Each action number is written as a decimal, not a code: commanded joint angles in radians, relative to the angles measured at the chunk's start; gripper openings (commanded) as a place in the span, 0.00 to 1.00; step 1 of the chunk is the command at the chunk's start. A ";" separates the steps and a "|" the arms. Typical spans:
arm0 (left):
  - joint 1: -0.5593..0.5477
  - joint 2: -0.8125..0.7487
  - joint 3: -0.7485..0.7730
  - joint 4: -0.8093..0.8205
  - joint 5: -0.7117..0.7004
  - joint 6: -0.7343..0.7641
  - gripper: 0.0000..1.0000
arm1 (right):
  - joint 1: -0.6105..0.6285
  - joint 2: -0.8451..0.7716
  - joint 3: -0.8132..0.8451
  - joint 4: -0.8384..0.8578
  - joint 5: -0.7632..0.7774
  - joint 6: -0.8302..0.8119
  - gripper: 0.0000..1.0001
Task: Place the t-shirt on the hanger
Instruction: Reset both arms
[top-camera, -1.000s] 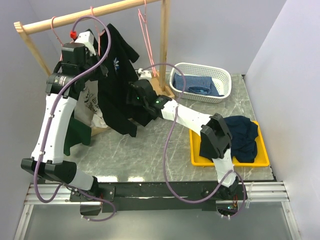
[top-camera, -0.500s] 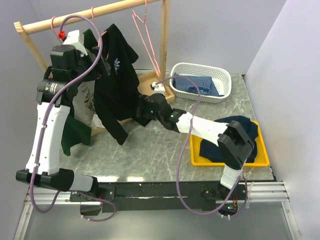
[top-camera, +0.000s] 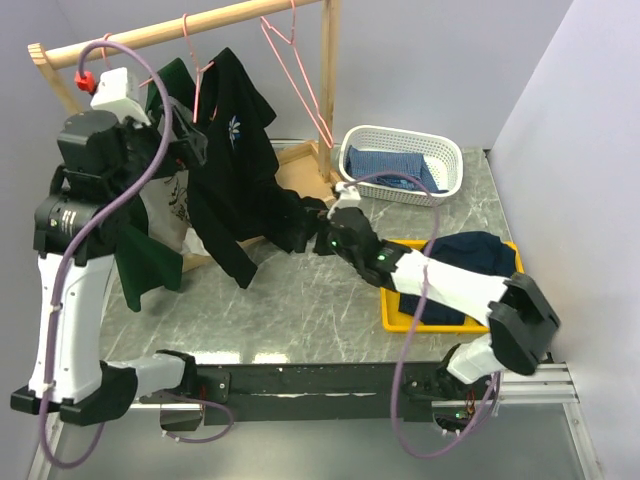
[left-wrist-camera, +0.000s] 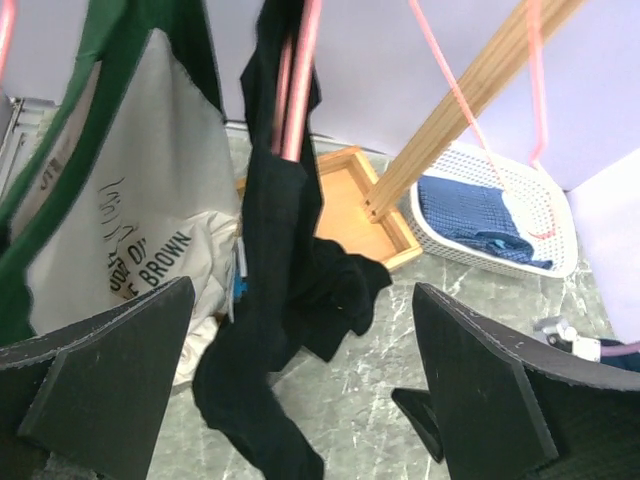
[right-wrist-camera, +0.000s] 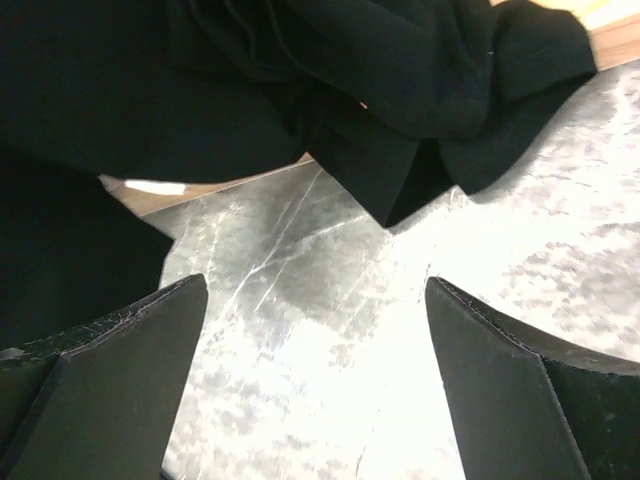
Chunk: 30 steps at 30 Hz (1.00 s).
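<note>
The black t-shirt (top-camera: 235, 175) with a small white print hangs on a pink hanger (top-camera: 196, 85) from the wooden rail (top-camera: 200, 22); its lower end droops to the table. In the left wrist view the t-shirt (left-wrist-camera: 290, 260) falls bunched from the hanger's pink wires (left-wrist-camera: 300, 90). My left gripper (top-camera: 192, 145) stands open just left of the shirt's shoulder, and nothing lies between its fingers (left-wrist-camera: 110, 370). My right gripper (top-camera: 298, 232) is open low beside the hem. The t-shirt (right-wrist-camera: 300, 90) lies just beyond its fingertips (right-wrist-camera: 500, 380), with only bare table between them.
A grey shirt with green sleeves (top-camera: 160, 215) hangs left of the black one. An empty pink hanger (top-camera: 300, 75) dangles on the rail's right end. The rack's wooden base (top-camera: 305, 170), a white basket (top-camera: 452, 185) and a yellow tray (top-camera: 520, 318) with a navy garment (top-camera: 480, 262) stand to the right.
Both grippers opened and let go of the t-shirt. The left arm drew back to the left; the right arm pulled away toward the near right. The empty hanger swung.
</note>
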<state>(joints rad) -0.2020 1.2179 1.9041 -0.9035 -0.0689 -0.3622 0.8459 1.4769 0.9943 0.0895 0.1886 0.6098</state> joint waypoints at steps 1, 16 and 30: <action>-0.228 -0.005 0.035 -0.017 -0.211 -0.037 0.96 | -0.008 -0.173 -0.058 0.015 0.032 0.010 1.00; -0.784 -0.027 -0.509 0.333 -0.367 -0.245 0.96 | -0.099 -0.710 -0.416 -0.207 0.107 0.145 1.00; -0.852 -0.225 -1.129 0.764 -0.264 -0.371 0.96 | -0.103 -0.897 -0.497 -0.356 0.127 0.215 1.00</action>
<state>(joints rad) -1.0523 1.0748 0.8059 -0.3305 -0.3557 -0.6891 0.7475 0.5816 0.4782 -0.2340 0.2958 0.7975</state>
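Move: The black t-shirt already hangs clear of both open grippers. Its middle is about 9 cm ahead of the left gripper, 6 cm to its right and 20 cm below; the green-and-white shirt is roughly 7 cm ahead, 10 cm left and 22 cm below. From the right gripper the t-shirt's middle lies some 12 cm ahead, 19 cm left and 8 cm up, the yellow bin about 33 cm right, 2 cm back and 17 cm down. Swing the left gripper right by about 20 cm, then mostly down some 30 cm while drawing it back, to a spot above the bare table in front of the t-shirt, tipping the fingers down and turning them clockwise. Meanwhile carry the right gripper right and back, away from the t-shirt towards the yellow bin, arching up and down again and turning slightly clockwise. Keep both open, gripping nothing. ##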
